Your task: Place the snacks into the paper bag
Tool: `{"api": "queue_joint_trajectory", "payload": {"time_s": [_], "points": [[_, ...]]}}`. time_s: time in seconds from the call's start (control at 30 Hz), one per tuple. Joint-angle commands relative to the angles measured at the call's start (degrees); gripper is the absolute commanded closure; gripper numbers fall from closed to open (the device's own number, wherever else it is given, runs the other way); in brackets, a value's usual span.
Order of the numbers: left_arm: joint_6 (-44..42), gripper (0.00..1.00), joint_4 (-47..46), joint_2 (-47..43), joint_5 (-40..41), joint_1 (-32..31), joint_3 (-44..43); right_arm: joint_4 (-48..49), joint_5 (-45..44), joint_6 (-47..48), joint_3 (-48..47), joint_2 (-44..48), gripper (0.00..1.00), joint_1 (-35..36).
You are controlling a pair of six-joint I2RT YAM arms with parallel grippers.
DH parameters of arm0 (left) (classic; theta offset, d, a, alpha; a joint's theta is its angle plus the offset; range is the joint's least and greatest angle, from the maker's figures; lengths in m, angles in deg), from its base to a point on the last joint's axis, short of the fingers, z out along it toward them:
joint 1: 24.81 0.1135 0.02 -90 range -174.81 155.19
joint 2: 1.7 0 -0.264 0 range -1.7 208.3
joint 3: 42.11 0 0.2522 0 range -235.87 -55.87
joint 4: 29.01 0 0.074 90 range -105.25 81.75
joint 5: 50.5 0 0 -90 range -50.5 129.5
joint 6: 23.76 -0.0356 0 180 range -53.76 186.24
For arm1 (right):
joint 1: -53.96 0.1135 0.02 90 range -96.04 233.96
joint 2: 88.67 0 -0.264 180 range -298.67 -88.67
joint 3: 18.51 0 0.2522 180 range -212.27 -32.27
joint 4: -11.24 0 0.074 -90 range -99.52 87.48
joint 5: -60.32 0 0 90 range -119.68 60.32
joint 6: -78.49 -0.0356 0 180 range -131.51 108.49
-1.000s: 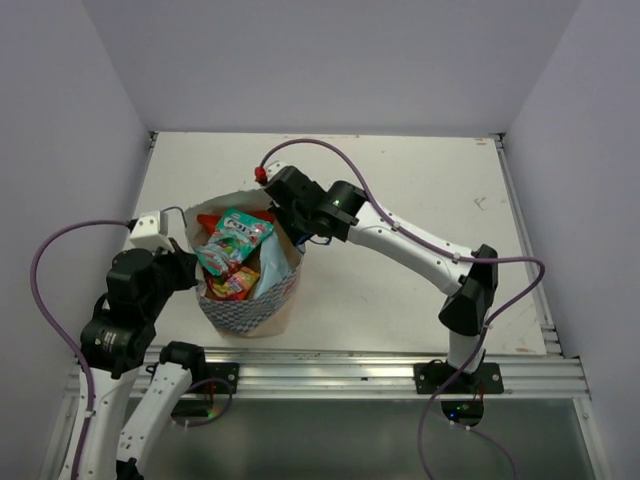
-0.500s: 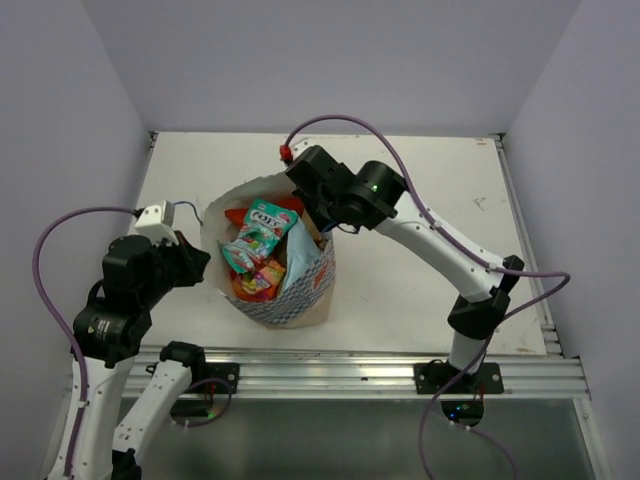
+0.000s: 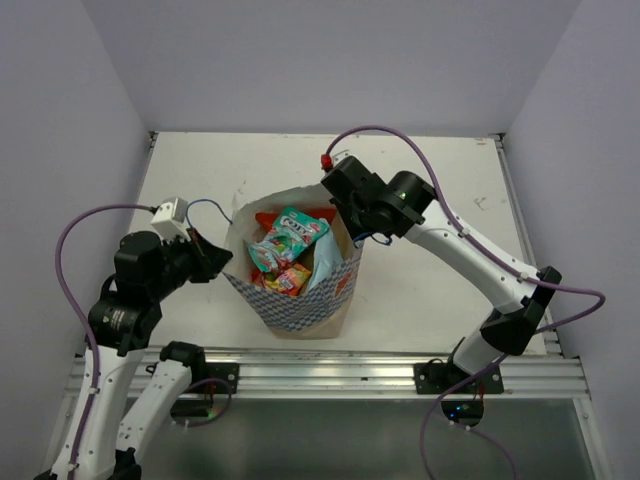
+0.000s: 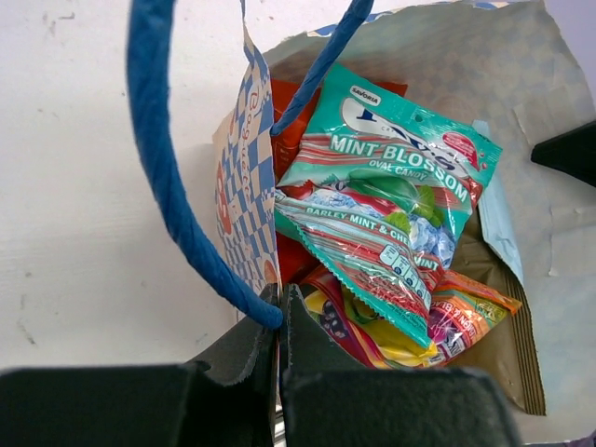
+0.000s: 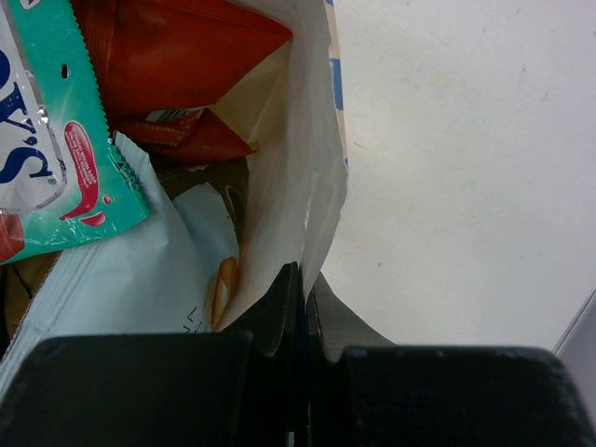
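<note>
The paper bag (image 3: 300, 312), blue-and-white checkered outside, stands open near the table's front middle, with its blue cord handle (image 4: 158, 177) looping up. Inside lie the snacks: a teal mint packet (image 3: 287, 237) on top, a red-yellow packet (image 4: 372, 328) under it, a red chip bag (image 5: 177, 47) and a light-blue chip bag (image 5: 121, 270). My left gripper (image 3: 225, 268) is shut on the bag's left wall (image 4: 244, 200). My right gripper (image 3: 352, 236) is shut on the bag's right wall (image 5: 298, 186).
White table (image 3: 430, 180) with bare surface behind and to the right of the bag. A metal rail (image 3: 350, 375) runs along the near edge. Grey walls close in on both sides and at the back. Purple cables loop off both arms.
Both grippers have carried the bag to the right and slightly nearer, from the left side toward the front middle. The packets inside stayed in place.
</note>
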Motion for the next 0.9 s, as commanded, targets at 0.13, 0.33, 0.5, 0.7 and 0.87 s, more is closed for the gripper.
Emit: {"api": "queue_joint_trajectory", "payload": {"time_s": [0.13, 0.33, 0.5, 0.7, 0.87], "points": [[3.95, 1.00, -17.27, -1.42, -7.73, 0.19, 3.52, 6.50, -0.98, -0.61, 6.36, 3.00, 1.00, -1.16], [3.69, 1.00, -20.88, -0.80, -10.99, 0.02, 4.58, 7.30, -2.29, -1.66, 7.86, 2.03, 0.99, -1.34], [0.79, 0.33, -21.24, -0.28, -9.76, -0.07, 0.03, 6.60, -2.91, -1.67, 2.94, 2.99, 0.30, -1.25], [-3.60, 0.23, -16.24, 2.09, 0.59, -0.07, -12.96, 1.25, -13.08, -5.17, -8.12, 5.80, 0.23, -1.25], [-5.63, 0.18, -4.75, 5.96, 23.08, -0.07, -20.81, -10.86, -24.77, -8.08, -17.88, 6.16, 0.18, -1.34]]}}
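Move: Both closed grippers hold opposite side rims of the paper bag. From the left one, the bag's middle is about 16 cm to the right, 3 cm ahead and 12 cm down, with the green snack pack in the mouth 14 cm right, 4 cm ahead and 8 cm down. From the right one, the bag's middle is some 14 cm left, 3 cm back and 13 cm down; the light-blue chip bag is 8 cm left, 5 cm back and 12 cm down. Keep both pinches on the rims and set the bag down: ease the left gripper roughly 2.5 cm right with a slight dip while the right one sinks about 3.5 cm. Then open both wide to release the paper and lift straight away, quickly, left some 16 cm and right some 14 cm, tipping the fingers upward and swinging each hand outward from the bag at the end. ##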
